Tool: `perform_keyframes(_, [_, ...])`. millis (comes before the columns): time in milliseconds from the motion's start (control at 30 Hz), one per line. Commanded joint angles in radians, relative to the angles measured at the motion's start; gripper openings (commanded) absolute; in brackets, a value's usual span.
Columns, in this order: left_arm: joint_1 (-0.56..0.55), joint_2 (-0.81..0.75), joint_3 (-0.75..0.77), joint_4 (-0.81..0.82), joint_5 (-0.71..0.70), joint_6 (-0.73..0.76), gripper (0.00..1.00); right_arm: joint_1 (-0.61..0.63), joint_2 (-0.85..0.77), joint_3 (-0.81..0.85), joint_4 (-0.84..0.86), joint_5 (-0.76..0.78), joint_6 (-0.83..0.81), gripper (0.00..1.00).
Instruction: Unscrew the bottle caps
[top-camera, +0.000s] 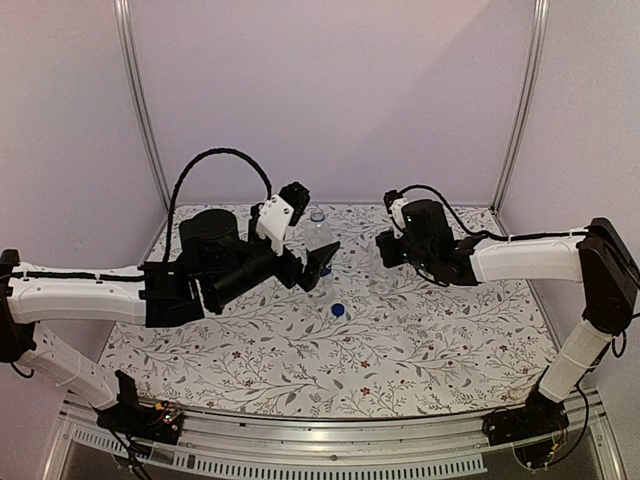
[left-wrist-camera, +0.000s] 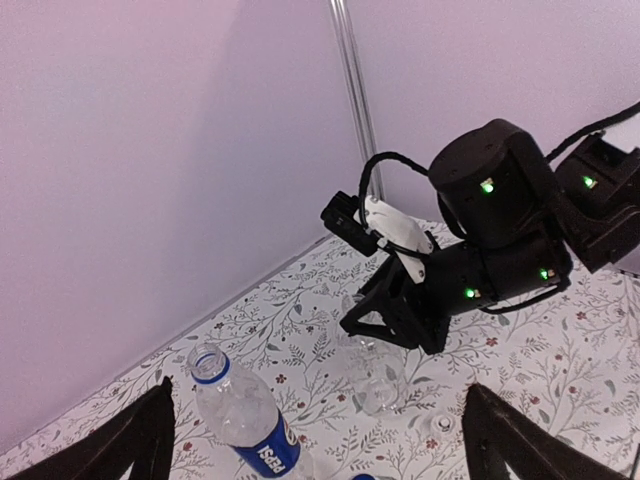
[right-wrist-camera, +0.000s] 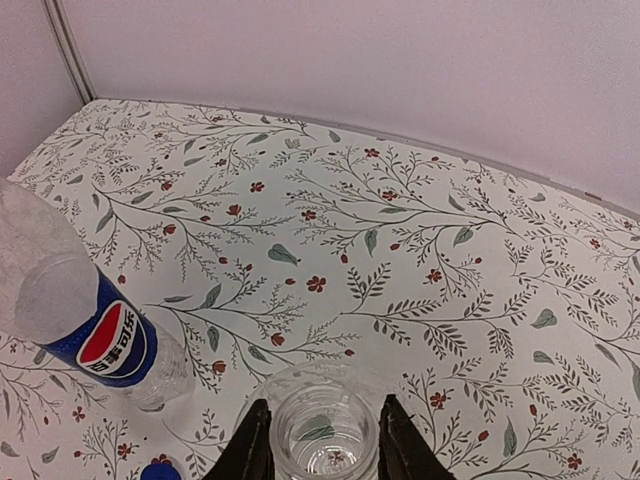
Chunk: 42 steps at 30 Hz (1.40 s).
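Observation:
The labelled bottle (left-wrist-camera: 243, 420) stands upright with its neck open and a blue ring round it. It is beyond my left gripper's (left-wrist-camera: 318, 392) wide-open fingers, nearer the left finger (left-wrist-camera: 140, 440) and not touched. The unlabelled clear bottle (right-wrist-camera: 322, 432) stands upright, its mouth open, and my right gripper (right-wrist-camera: 323, 445) is shut on its neck. A bright blue cap (top-camera: 338, 310) lies on the table in front of the bottles. A pale cap (left-wrist-camera: 440, 428) lies on the table beside the clear bottle (left-wrist-camera: 375, 378).
A floral cloth (top-camera: 420, 350) covers the table. Pale walls close in the back and sides, with metal posts (top-camera: 140, 100) at the back corners. The right arm's wrist (left-wrist-camera: 500, 230) hangs above the clear bottle.

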Motion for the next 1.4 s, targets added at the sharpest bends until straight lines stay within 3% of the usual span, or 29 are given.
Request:
perform_keyframes(0, [0.005,0.001,-0.006,0.006,0.006,0.011,1.0,-0.009,-0.028,-0.022,-0.014,0.007,0.008,0.24])
perform_keyframes(533, [0.004,0.005,-0.004,0.003,0.014,0.007,1.0,-0.012,-0.068,-0.004,-0.059,0.03,-0.002,0.56])
perform_keyframes(900, [0.005,0.022,0.037,-0.056,-0.043,0.004,1.0,-0.012,-0.182,0.057,-0.195,0.013,-0.017,0.99])
perform_keyframes(1100, [0.019,0.012,0.046,-0.07,-0.056,-0.015,1.0,-0.031,-0.294,0.061,-0.291,-0.034,-0.018,0.99])
perform_keyframes(1367, [0.123,-0.036,0.085,-0.149,0.076,-0.129,1.0,-0.114,-0.446,0.082,-0.417,-0.049,-0.052,0.99])
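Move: The clear bottle is already upright on the table, its neck in the right fingers, its middle about 7 cm straight below that hand. The Pepsi bottle stands 16 cm to its left, level with it; the blue cap lies 7 cm nearer and 12 cm left, the clear cap 7 cm nearer and 3 cm right of it. From the left hand, the clear bottle is some 16 cm ahead, 16 cm right and 21 cm below. Right fingers release the clear bottle, opening wide, and rise some 12 cm, veering right; left hand edges forward. ##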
